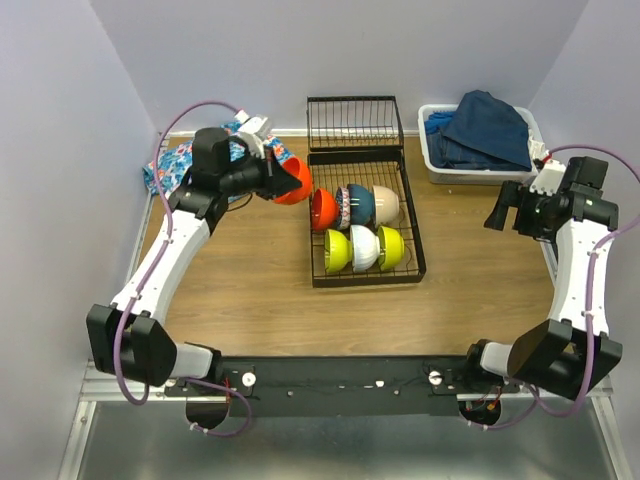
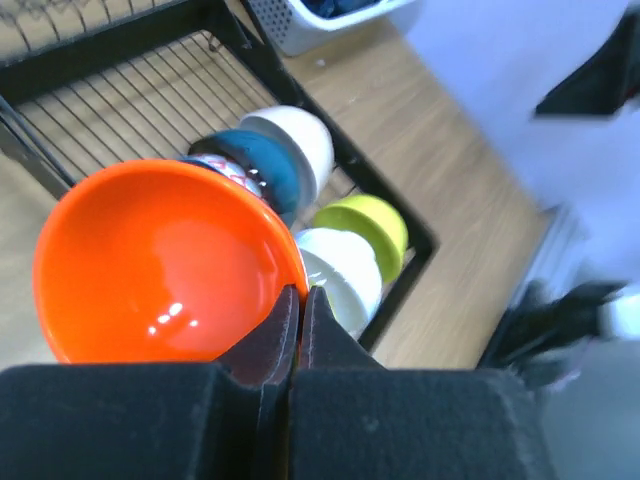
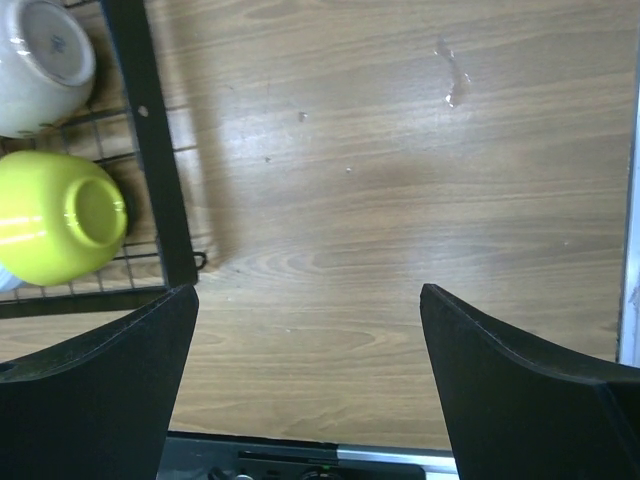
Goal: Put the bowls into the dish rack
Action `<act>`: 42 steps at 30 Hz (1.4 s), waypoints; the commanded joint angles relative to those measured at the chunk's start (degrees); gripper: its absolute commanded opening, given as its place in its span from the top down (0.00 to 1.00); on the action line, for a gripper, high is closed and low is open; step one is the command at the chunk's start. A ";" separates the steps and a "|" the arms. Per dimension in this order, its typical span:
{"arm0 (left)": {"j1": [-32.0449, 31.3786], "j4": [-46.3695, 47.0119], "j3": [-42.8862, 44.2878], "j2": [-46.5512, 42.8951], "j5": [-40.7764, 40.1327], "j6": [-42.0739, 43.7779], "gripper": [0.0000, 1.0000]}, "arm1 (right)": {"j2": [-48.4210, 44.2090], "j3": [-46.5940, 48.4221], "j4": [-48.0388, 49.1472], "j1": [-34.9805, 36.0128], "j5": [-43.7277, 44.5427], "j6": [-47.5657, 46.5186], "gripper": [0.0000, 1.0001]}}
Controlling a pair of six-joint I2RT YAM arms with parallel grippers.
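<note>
My left gripper is shut on the rim of an orange bowl, which it holds in the air just left of the dish rack. In the left wrist view the bowl faces the camera, and its rim is pinched between the fingertips. In the rack stand a red bowl, a patterned one, a dark blue one, a beige one, and in front two yellow-green bowls with a white one between them. My right gripper is open over bare table, right of the rack.
A white bin with blue clothes stands at the back right. A floral cloth lies at the back left under the left arm. The rack's wire end panel lies folded out behind it. Walls close in on both sides.
</note>
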 commanded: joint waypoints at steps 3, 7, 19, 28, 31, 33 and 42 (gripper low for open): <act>8.02 61.21 -23.53 -0.60 23.29 -51.46 1.00 | 4.12 1.52 -0.80 -0.37 4.93 -3.41 0.00; 9.44 115.15 -33.20 9.32 25.70 -83.69 1.00 | 6.41 2.57 -1.49 -0.37 7.75 -4.20 0.00; 10.32 115.44 -36.65 17.78 26.92 -85.85 1.00 | 12.65 6.36 -1.50 -0.29 10.12 -5.35 0.00; 10.67 115.35 -47.64 15.85 18.66 -83.22 1.00 | 12.83 3.64 -1.85 -0.29 11.44 -6.40 0.00; 10.49 115.35 -48.35 16.63 17.87 -82.69 1.00 | 12.74 2.67 -2.03 -0.29 11.35 -6.49 0.00; 10.40 115.35 -48.17 17.07 17.43 -83.21 1.00 | 12.65 2.06 -2.03 -0.29 11.18 -6.49 0.00; 10.40 115.27 -48.08 20.32 14.18 -89.35 1.00 | 11.42 -0.58 -2.90 -0.29 11.70 -7.19 0.00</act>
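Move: The left hand, about 31 cm above the table, already holds the orange bowl and takes it to the free front-left slot of the dish rack, some 3 cm back, 2 cm right and 23 cm below. At that same depth, the lime bowl bordering the slot lies about 8 cm right and 3 cm back; the racked orange bowl stands 6 cm ahead and 4 cm right. From the idle right hand the slot is about 44 cm left, 1 cm ahead and 13 cm down. The left hand keeps its pinch on the orange bowl's rim and rolls some 70 degrees about its own pointing direction (counter-clockwise seen from behind the hand), most of it early on, so that the bowl hangs on edge below the fingers, while it sinks about 12 cm in two stages towards the free slot left of the lime bowl, easing back about 4 cm and at the end 1 cm forward again, its fingers still pointing to the right and forward, now nearly level. The right hand, empty and wide open, drops about 6 cm and drifts some 4 cm right over bare table, tipping further downward. ##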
